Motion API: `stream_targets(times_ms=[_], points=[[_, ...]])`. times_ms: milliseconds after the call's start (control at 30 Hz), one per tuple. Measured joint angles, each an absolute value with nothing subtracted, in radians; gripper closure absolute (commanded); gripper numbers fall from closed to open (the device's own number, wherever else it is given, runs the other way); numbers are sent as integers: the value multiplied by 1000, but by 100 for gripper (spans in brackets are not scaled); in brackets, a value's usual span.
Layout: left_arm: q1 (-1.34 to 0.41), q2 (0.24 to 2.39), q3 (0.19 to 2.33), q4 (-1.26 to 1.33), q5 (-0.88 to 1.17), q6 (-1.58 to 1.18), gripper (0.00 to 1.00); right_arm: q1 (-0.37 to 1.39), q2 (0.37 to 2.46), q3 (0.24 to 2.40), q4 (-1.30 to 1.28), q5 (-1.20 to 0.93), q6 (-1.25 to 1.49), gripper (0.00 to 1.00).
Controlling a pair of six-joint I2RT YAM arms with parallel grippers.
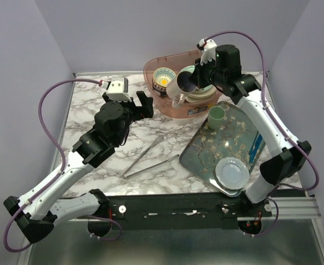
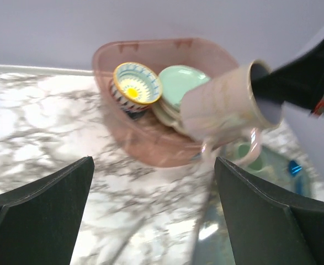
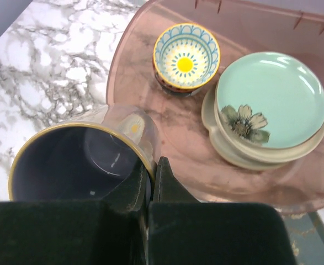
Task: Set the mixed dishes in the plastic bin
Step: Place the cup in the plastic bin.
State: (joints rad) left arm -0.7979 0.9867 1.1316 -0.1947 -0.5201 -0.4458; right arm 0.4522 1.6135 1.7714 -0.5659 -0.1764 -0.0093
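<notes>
The translucent pink plastic bin stands at the back of the table. Inside it lie a navy-and-yellow patterned bowl and a mint-green plate resting on a beige dish. My right gripper is shut on the rim of a pale lilac mug, one finger inside and one outside. It holds the mug tilted over the bin's near-left side. My left gripper is open and holds nothing, hovering left of the bin and facing it.
A floral-printed tray lies right of centre with a green cup, a pale blue plate and a blue utensil on it. Long metal tongs lie on the marble in front of the bin.
</notes>
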Motion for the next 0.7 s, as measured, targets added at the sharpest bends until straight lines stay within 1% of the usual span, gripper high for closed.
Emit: stream_targets(times_ms=[167,333,500,700], points=[[-724,976,1098,-292,-467,-244,1,430,1754,1913,-559,-178,-33,100],[-712,897,947,-302,-493,-79,1,402,1894,2043,-569,-181,-52,100],[-701,848,853,-292,-507,-7,1,368,1980,2093,-582,-181,-63,100],[-682,814,816,-275,-507,20,1,337,2045,2131,-582,-149,-72,100]])
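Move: The right hand already holds the cup by its rim just short of the plastic bin's front edge; the bin's middle lies about 17 cm ahead, 1 cm to the left and some 26 cm below. Inside it the bowl stack stands roughly 18 cm ahead and 12 cm left of the hand, the plate stack 18 cm ahead and 4 cm right. The green cup is 4 cm ahead, 12 cm right. From the empty left hand, the bin is about 31 cm ahead, 16 cm right and well below. Keeping its pinch on the cup's rim, the right hand carries the cup forward about 12 cm over the bin, level at first and then sinking some 6 cm towards the space between the bowls and the plates, with hardly any wrist turn. Meanwhile the left hand, already clear of the cup and wide open, withdraws from it, down about 11 cm and to its left about 8 cm, rolling some 35 degrees so that its left side rises. ##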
